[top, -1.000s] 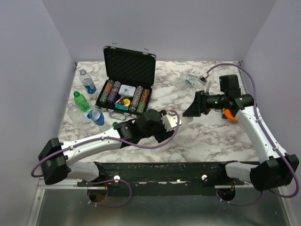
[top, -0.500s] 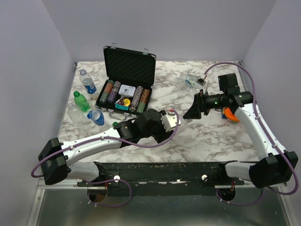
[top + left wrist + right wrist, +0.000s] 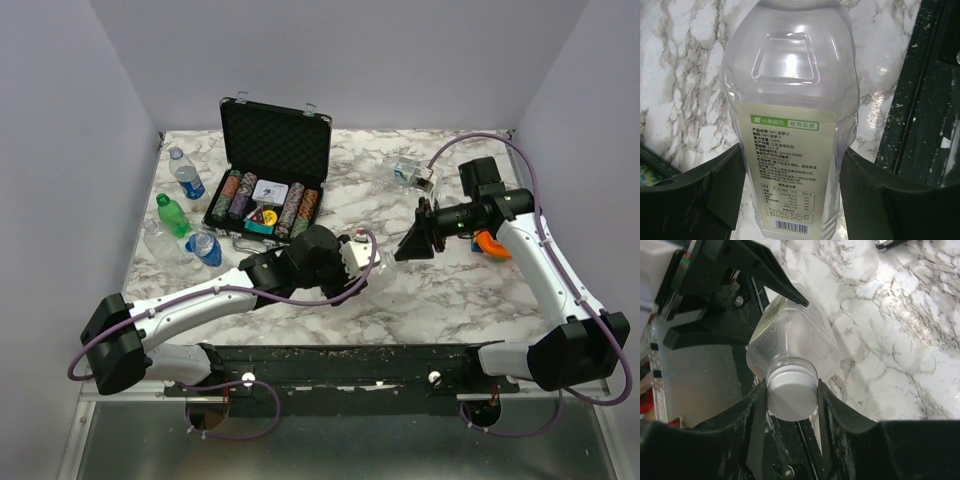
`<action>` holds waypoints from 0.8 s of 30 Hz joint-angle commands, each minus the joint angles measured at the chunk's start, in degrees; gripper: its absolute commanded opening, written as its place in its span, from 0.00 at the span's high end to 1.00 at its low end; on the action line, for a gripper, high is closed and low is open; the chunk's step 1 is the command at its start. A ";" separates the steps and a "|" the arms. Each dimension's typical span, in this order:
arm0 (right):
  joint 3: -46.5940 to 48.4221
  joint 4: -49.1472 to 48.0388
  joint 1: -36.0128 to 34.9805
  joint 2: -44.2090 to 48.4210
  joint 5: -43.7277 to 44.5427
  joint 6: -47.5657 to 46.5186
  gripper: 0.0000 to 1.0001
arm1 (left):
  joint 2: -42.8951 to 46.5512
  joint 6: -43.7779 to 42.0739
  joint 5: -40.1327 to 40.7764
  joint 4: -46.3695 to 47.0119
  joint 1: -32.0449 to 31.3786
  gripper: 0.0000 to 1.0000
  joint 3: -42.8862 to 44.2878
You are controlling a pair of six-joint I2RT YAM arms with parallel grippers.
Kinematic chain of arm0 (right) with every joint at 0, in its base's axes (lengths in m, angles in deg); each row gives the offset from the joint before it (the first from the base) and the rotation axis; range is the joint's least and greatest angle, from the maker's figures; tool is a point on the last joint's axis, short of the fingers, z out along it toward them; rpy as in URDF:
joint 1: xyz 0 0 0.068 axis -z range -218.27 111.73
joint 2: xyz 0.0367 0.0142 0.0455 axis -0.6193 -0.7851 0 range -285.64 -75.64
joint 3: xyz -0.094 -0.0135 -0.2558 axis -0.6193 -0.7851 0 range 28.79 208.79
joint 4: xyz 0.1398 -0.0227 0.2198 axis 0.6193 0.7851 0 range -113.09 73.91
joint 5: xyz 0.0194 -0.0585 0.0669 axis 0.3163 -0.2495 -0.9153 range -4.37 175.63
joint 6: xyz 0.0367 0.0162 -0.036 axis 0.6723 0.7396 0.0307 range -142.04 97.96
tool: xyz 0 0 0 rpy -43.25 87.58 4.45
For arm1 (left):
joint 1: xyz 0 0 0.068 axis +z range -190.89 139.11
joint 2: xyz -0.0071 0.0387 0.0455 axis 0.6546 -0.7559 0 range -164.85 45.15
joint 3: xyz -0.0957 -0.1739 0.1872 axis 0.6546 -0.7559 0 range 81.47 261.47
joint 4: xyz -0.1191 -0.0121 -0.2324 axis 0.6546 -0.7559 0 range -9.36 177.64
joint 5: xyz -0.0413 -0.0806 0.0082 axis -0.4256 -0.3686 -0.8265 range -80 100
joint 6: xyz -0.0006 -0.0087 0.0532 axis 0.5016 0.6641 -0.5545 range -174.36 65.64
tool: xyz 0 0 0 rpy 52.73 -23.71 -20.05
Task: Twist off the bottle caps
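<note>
My left gripper [image 3: 790, 205] is shut on a clear bottle [image 3: 790, 100] with a pale label, its fingers pressing the body from both sides. In the top view this gripper [image 3: 357, 258] holds the bottle out towards the right arm, above the table's near middle. The bottle's white cap [image 3: 792, 392] faces the right wrist camera, and my right gripper [image 3: 792, 397] is shut on it, one finger on each side. From above, the right gripper [image 3: 408, 246] meets the bottle's neck end. Behind the bottle [image 3: 795, 342] the left gripper's black fingers [image 3: 765, 275] show.
An open black chip case [image 3: 272, 170] stands at the back centre. Left of it are a blue-labelled bottle [image 3: 186, 176], a green bottle [image 3: 172, 216] and a lying blue-labelled bottle [image 3: 205, 249]. Another clear bottle [image 3: 412, 172] lies at the back right, near an orange object [image 3: 487, 243].
The right gripper has come down and left onto the bottle's neck end and closed on the cap. The left gripper has barely moved, still holding the bottle.
</note>
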 commanded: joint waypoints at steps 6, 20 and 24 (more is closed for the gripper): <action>-0.37 11.28 -2.38 4.94 -3.95 -35.85 0.63 | -1.00 -0.60 -21.27 -4.38 5.74 1.00 5.54; 13.32 8.63 -1.50 1.44 -2.63 -11.70 0.01 | 0.30 -3.77 -9.59 -6.76 5.13 1.00 5.63; 11.93 0.21 -1.50 4.68 8.76 1.29 0.00 | 2.06 -3.68 -3.89 -4.75 4.08 1.00 4.06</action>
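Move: The white cap is already pinched between my right fingertips, right at that hand point. From my left hand, which is gripping the bottle's body, the cap lies about 10 cm to the right, 5 cm ahead and 6 cm higher. From the right hand, the chip case lies some 21 cm ahead and 33 cm left, the lying clear bottle 30 cm ahead and 7 cm right, the orange ring 13 cm ahead and 28 cm right, all about 20 cm below. I twist the cap with my right hand some 30 degrees counter-clockwise as seen along its fingers towards the bottle, drifting back about 2.5 cm, while my left hand keeps its grip and swings back nearly 2 cm with it. Then I spread the right fingers wide, let go of the cap and lift about 5 cm off it, easing forward again; my left hand also comes forward. ##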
